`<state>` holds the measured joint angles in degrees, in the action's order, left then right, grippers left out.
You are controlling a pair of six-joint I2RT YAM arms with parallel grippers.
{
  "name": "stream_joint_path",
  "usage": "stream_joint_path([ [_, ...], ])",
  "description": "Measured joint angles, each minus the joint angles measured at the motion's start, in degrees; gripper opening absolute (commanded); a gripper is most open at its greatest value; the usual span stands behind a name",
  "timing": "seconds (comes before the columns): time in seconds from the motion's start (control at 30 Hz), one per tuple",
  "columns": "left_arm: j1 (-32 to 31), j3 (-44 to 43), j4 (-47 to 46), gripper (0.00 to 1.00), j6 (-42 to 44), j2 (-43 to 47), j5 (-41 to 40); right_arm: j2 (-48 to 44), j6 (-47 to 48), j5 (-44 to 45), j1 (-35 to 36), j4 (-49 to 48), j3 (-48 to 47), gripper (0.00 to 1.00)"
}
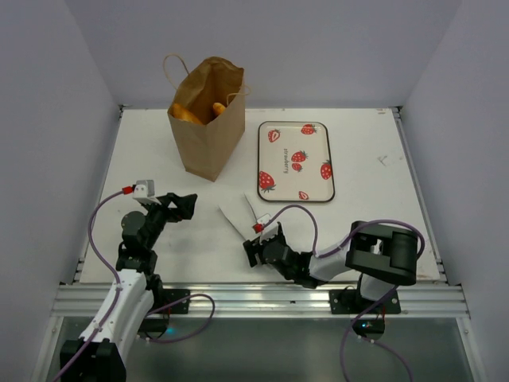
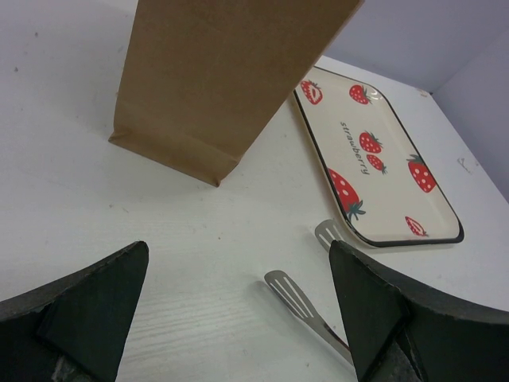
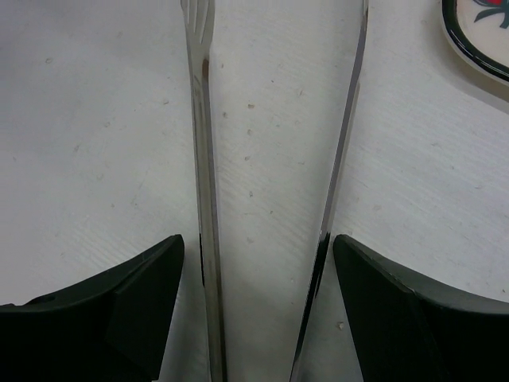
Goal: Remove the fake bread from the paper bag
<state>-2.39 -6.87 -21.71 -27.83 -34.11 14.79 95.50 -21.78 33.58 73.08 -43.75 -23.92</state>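
Note:
The brown paper bag (image 1: 205, 131) stands upright at the back left, its mouth open. Golden-orange fake bread (image 1: 188, 114) pokes up inside it. In the left wrist view only the bag's (image 2: 215, 79) lower body shows. My left gripper (image 1: 189, 205) hovers open and empty in front of the bag, its jaws wide (image 2: 238, 247). My right gripper (image 1: 258, 243) sits low at the table's front middle. It is open (image 3: 258, 239), with both arms of the metal tongs (image 3: 203, 159) running between its fingers, which stand very close to them.
A strawberry-print tray (image 1: 282, 167) lies right of the bag, with nothing on it. The tongs (image 1: 237, 216) lie on the table pointing towards the bag, slotted tips (image 2: 298, 296) near the tray's front corner (image 2: 390, 208). Grey walls close in the table.

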Motion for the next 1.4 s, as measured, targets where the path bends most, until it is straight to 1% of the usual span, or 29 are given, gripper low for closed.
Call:
stream_joint_path([
  [0.07,0.00,0.00,0.00,1.00,0.00,0.00,0.02,0.39,-0.02,0.00,0.00,-0.70,0.00,0.78],
  [0.2,0.00,0.00,0.02,1.00,0.00,0.04,0.02,1.44,-0.07,0.22,0.00,-2.62,0.07,0.69],
  [0.3,0.00,0.00,0.00,1.00,0.00,0.24,0.02,1.90,-0.31,0.44,0.00,-4.00,0.37,0.66],
  [0.43,0.00,0.00,0.02,1.00,0.00,0.26,0.02,1.95,-0.83,0.57,0.00,-5.99,1.51,0.65],
  [0.47,0.00,0.00,0.02,1.00,0.00,0.26,0.02,1.95,-0.96,0.72,0.00,-6.47,1.81,0.61],
  [0.57,0.00,0.00,0.02,1.00,0.00,0.28,0.02,1.95,-1.25,1.25,0.00,-6.67,1.99,0.58],
  [0.8,0.00,0.00,0.02,1.00,0.00,0.68,0.02,0.85,-1.29,1.46,0.00,-6.32,2.86,0.58],
  [0.9,0.00,0.00,0.04,1.00,0.00,0.70,0.02,-1.90,-1.18,1.57,0.00,-4.48,3.41,0.56],
  [1.1,0.00,0.00,0.04,1.00,0.00,0.70,0.02,-7.54,-0.39,2.73,0.00,-1.46,3.45,0.55],
  [1.4,0.00,0.00,0.07,1.00,0.00,0.96,0.02,-14.73,0.26,2.99,0.00,5.57,3.30,0.55],
])
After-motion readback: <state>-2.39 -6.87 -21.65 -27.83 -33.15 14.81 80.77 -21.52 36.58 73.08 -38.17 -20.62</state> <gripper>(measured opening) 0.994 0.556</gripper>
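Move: The tongs lie flat on the table with their two arms between my open right fingers; their middle is about 4 cm ahead of that hand and 2 cm to its left, roughly 1 cm lower. The strawberry tray is some 30 cm ahead and 13 cm right of my right hand, and the paper bag about 34 cm ahead and 13 cm left. From my left hand the tongs are about 16 cm right, 5 cm back and 13 cm below. I keep my right hand low at the table and close its fingers partway, bringing the pads in on the outer sides of both tong arms and squeezing them together. Then, keeping that pinch, I lift the tongs about 5 cm straight up, easing some 2 cm to my right with only a slight roll of the wrist. ##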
